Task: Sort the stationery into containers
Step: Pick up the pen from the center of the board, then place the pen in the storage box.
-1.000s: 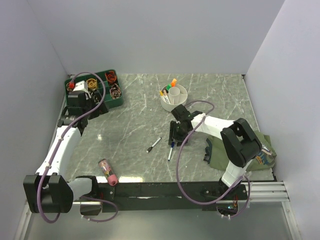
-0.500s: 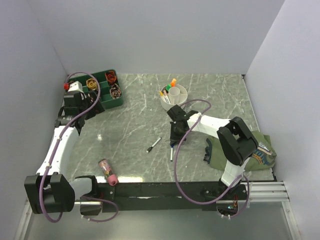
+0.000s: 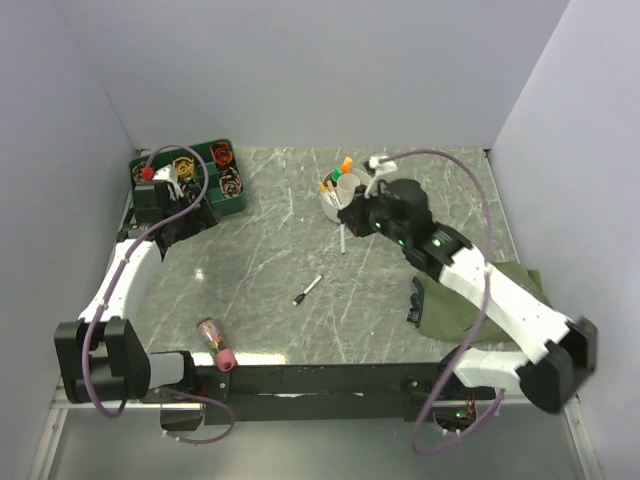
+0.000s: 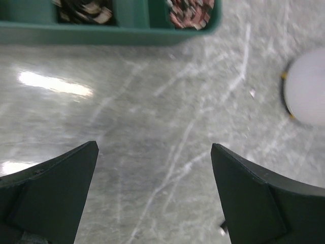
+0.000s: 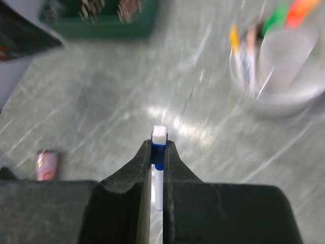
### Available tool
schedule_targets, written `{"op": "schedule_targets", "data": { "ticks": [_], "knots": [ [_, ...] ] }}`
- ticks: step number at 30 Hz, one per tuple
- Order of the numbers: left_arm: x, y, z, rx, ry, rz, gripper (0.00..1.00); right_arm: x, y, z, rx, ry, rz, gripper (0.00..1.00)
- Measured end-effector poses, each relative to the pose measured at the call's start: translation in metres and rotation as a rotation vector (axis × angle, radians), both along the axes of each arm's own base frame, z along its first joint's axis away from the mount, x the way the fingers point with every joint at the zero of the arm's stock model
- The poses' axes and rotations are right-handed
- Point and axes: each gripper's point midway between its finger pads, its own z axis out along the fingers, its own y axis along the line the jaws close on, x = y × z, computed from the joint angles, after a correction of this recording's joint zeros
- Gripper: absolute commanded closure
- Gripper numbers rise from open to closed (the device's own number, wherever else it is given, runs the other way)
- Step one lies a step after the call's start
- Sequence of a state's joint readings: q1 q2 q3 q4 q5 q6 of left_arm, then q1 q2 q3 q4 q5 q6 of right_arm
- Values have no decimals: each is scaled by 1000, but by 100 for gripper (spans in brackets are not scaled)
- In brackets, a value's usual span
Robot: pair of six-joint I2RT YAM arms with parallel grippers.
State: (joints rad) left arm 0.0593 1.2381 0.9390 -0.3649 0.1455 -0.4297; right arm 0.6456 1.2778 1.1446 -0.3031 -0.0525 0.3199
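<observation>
My right gripper (image 3: 346, 221) hangs above the table just in front of the white divided bowl (image 3: 360, 196), shut on a white pen with a blue cap (image 5: 159, 150); the pen's shaft (image 3: 341, 240) points down below the fingers. The bowl (image 5: 284, 86) holds orange-capped (image 3: 347, 163), green-capped (image 3: 333, 178) and yellow-tipped pens. A white pen with a black cap (image 3: 308, 290) lies mid-table. A clear bottle with a pink lid (image 3: 215, 343) rests near the front edge. My left gripper (image 4: 153, 148) stands open over bare table by the green tray, nothing between its fingers (image 4: 56, 193).
The dark green compartment tray (image 3: 238, 204) with coiled bands sits at the back left, also in the left wrist view (image 4: 127, 31). An olive cloth pouch (image 3: 470, 305) lies at the right, under the right arm. Grey walls close in three sides.
My right gripper shut on the blue-capped white pen on the table and lifted it up toward the bowl. The left arm shifted only slightly and stayed open.
</observation>
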Motion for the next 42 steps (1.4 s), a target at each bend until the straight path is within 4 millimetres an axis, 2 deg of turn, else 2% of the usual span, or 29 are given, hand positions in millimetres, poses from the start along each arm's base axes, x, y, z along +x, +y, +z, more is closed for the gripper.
{"op": "schedule_targets", "data": {
  "ticks": [1,3,6,11,15,20,24,36,37,40,42],
  "knots": [
    [1,-5,-4,-20,15,-22,1,-1,-4,14,15,-86,13,100],
    [4,-13,-6,-53,25,-60,0,-1,-10,31,22,-218,23,100],
    [14,-24,-2,-89,20,-118,0,15,-12,41,3,-375,19,100],
    [39,-36,18,-77,-29,-224,1,50,-17,18,-101,-508,-8,100],
    [52,-46,27,-58,-55,-299,1,80,-30,14,-139,-565,-68,100],
    [60,-53,24,-19,-55,-356,1,124,-59,2,-170,-556,-171,100],
    [64,-54,17,1,-36,-379,1,149,-76,-13,-192,-530,-219,100],
    [84,-66,0,29,18,-436,0,189,-70,-41,-181,-494,-239,100],
    [85,-67,-1,30,21,-438,0,191,-70,-44,-182,-487,-242,87],
    [88,-72,-5,36,29,-448,1,201,-72,-50,-181,-464,-261,61],
    [88,-76,-7,40,34,-452,1,204,-76,-53,-185,-441,-274,56]
  ]
}}
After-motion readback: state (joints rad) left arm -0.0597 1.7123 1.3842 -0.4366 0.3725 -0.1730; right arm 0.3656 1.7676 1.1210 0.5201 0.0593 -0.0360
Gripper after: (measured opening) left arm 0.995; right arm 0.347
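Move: The right hand already grips the blue-capped pen; the round white container stands about 18 cm ahead, 4 cm to its right and 19 cm below. On the table some 24 cm below, the black-capped marker lies about 6 cm back and 5 cm left, the sunglasses 8 cm back and 17 cm right. From the left hand the container is about 13 cm ahead, 31 cm right and 11 cm below. Right hand takes the pen about 20 cm forward and right over the container, fingers parting; left goes forward-right. ##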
